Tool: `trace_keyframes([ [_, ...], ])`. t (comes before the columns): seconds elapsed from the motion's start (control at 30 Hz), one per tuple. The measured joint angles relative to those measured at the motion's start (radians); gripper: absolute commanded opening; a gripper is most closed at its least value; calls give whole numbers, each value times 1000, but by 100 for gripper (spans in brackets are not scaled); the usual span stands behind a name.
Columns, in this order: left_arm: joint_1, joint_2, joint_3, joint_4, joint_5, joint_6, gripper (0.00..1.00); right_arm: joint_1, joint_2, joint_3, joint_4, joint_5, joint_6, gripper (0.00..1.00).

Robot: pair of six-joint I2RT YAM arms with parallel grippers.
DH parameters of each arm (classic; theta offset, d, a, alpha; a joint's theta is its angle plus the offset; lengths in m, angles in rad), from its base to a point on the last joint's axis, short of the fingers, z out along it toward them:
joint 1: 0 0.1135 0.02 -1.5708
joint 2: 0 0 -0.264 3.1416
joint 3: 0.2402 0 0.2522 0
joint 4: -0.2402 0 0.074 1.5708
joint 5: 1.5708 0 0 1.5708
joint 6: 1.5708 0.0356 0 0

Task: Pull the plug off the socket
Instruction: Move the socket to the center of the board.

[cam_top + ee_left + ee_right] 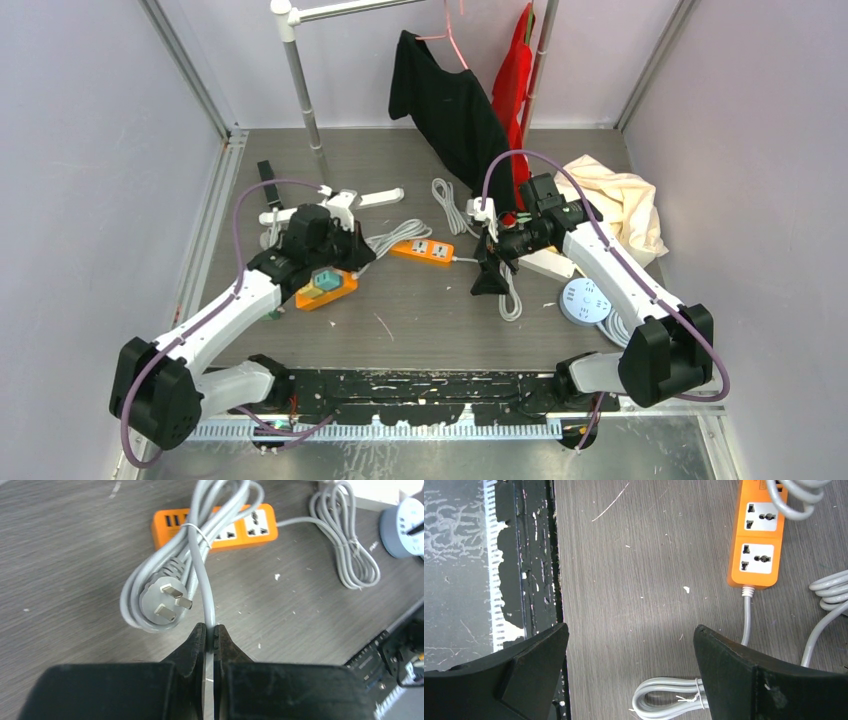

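My left gripper point(210, 628) is shut on a grey cable point(202, 575), pinched between the fingertips. The cable's grey plug point(162, 600) lies on its own coil with three bare prongs showing, out of any socket. Just beyond the coil lies the orange socket strip point(260, 525), also visible from above point(422, 250). In the top view the left gripper point(345, 250) hovers left of that strip. My right gripper point(630, 630) stands wide open over bare table, with nothing between its fingers; the orange strip point(758, 545) lies ahead to its right.
A second orange strip with a teal and a yellow plug sits under the left arm. A tied grey cable bundle point(669, 700) lies by the right fingers. A round white socket point(585, 300), a white strip point(375, 198), cream cloth point(615, 200) and hanging clothes point(450, 110) stand around.
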Motion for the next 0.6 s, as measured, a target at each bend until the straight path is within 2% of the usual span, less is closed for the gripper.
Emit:
trace_keyframes([
  [0.13, -57, -4, -16, 6, 33, -7, 0, 0, 0, 0, -3, 0, 0, 100],
  [0.33, -221, 51, -28, 22, 53, -6, 0, -6, 0, 2, -13, 0, -4, 100],
  [0.6, -409, 259, -7, 142, 60, -6, 0, -39, -2, 4, -21, -1, -8, 100],
])
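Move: I already hold the orange socket with the yellow and teal plugs by its grey cord in my left hand. The clear front middle of the board, where it goes, is about 10 cm back, 12 cm right and 14 cm below. The empty orange socket lies about 7 cm ahead and 11 cm right of that hand. The tied cord bundle hangs some 5 cm ahead and 6 cm right. From my right hand, the clear spot is roughly 5 cm back and 13 cm left. Keeping my left fingers shut on the cord, I swing the socket and its cord bundle right and back together, some 15 cm in all, towards the board's front middle. I sink about 6 cm, faster near the end, while the hand turns about 25 degrees clockwise. ##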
